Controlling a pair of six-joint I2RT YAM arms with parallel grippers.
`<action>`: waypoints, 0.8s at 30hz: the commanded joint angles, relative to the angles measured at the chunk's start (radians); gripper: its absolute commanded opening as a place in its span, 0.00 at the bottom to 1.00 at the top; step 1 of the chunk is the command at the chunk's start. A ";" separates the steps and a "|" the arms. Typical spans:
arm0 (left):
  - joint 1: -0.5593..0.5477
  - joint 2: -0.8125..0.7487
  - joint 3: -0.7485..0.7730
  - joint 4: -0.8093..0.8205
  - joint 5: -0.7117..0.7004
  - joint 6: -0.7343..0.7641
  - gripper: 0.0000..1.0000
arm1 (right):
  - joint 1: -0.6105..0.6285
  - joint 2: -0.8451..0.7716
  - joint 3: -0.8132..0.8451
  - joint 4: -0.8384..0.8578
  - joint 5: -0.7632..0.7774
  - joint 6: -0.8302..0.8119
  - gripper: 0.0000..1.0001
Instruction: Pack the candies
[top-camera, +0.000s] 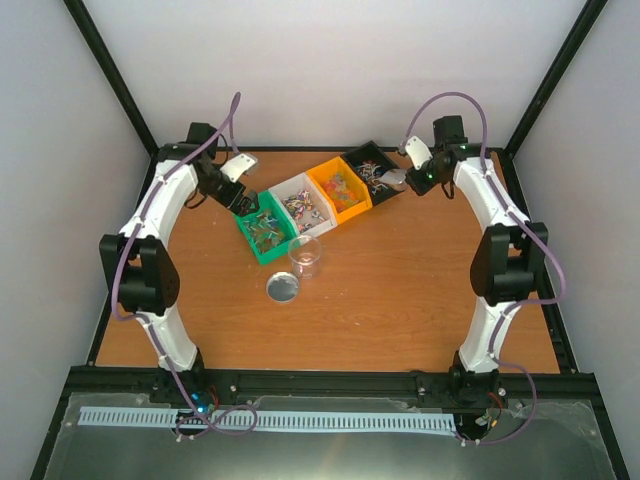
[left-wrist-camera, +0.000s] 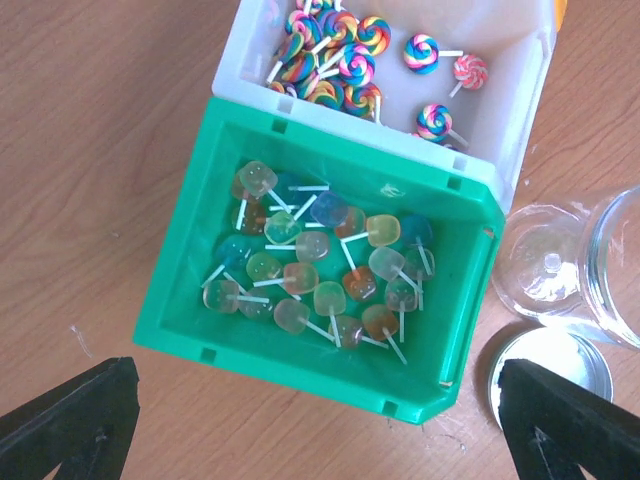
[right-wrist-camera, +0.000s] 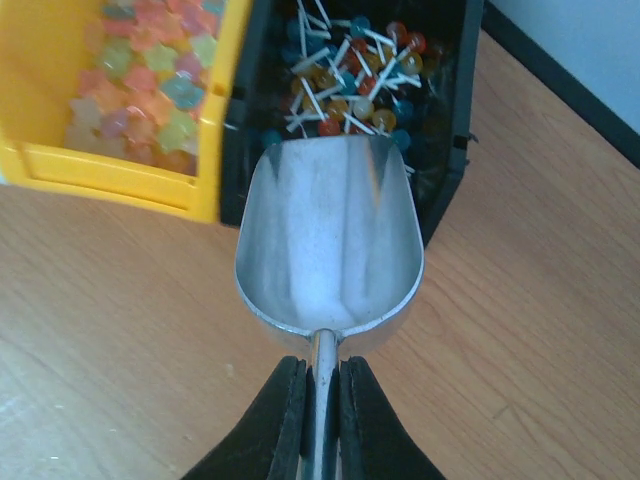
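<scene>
The candies lie in four small bins in a row. Square jelly lollipops (left-wrist-camera: 310, 265) fill the green bin (left-wrist-camera: 190, 310), and swirl lollipops (left-wrist-camera: 335, 60) sit in the white bin (left-wrist-camera: 500, 110). Star-shaped candies (right-wrist-camera: 140, 80) are in the yellow bin (right-wrist-camera: 120, 170), and round lollipops (right-wrist-camera: 350, 90) in the black bin (right-wrist-camera: 445, 190). My left gripper (left-wrist-camera: 318, 400) hangs open above the green bin's back edge, holding nothing. My right gripper (right-wrist-camera: 322, 395) is shut on the handle of an empty metal scoop (right-wrist-camera: 330, 240), whose front lip reaches the black bin's near wall.
A clear jar (top-camera: 305, 256) stands open just in front of the green bin (top-camera: 265, 235), with its round silver lid (top-camera: 283, 288) lying flat beside it. Black frame posts and white walls ring the wooden table (top-camera: 400, 300).
</scene>
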 joint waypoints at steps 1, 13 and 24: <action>0.015 0.077 0.129 -0.127 0.041 0.049 1.00 | -0.012 0.100 0.114 -0.095 0.094 -0.053 0.03; 0.014 0.176 0.235 -0.102 0.119 -0.046 1.00 | 0.004 0.275 0.434 -0.324 0.080 -0.050 0.03; -0.001 0.615 0.778 -0.195 0.204 -0.017 0.95 | 0.031 0.319 0.494 -0.320 0.114 -0.043 0.03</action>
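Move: The white bin lies about 9 cm ahead of the open left hand and 14 cm to its right, some 12 cm lower. The green bin sits almost beneath that hand, 2 cm ahead and 4 cm right; the jar is 8 cm back and 15 cm right. From the right hand, which holds the scoop, the black bin is roughly 12 cm ahead, 7 cm left and 12 cm down, with the yellow bin 6 cm ahead and 16 cm left. Forward goes the empty left hand, wavering at first and then about 10 cm out, drifting some 3 cm right and sinking at the end, from over the green bin towards the white bin's far-left corner, fingers staying wide. The right hand keeps hold of the scoop and eases it 3 cm forward over the black bin, dipping about 3 cm, rising, then sinking again, while its wrist tilts slightly. ##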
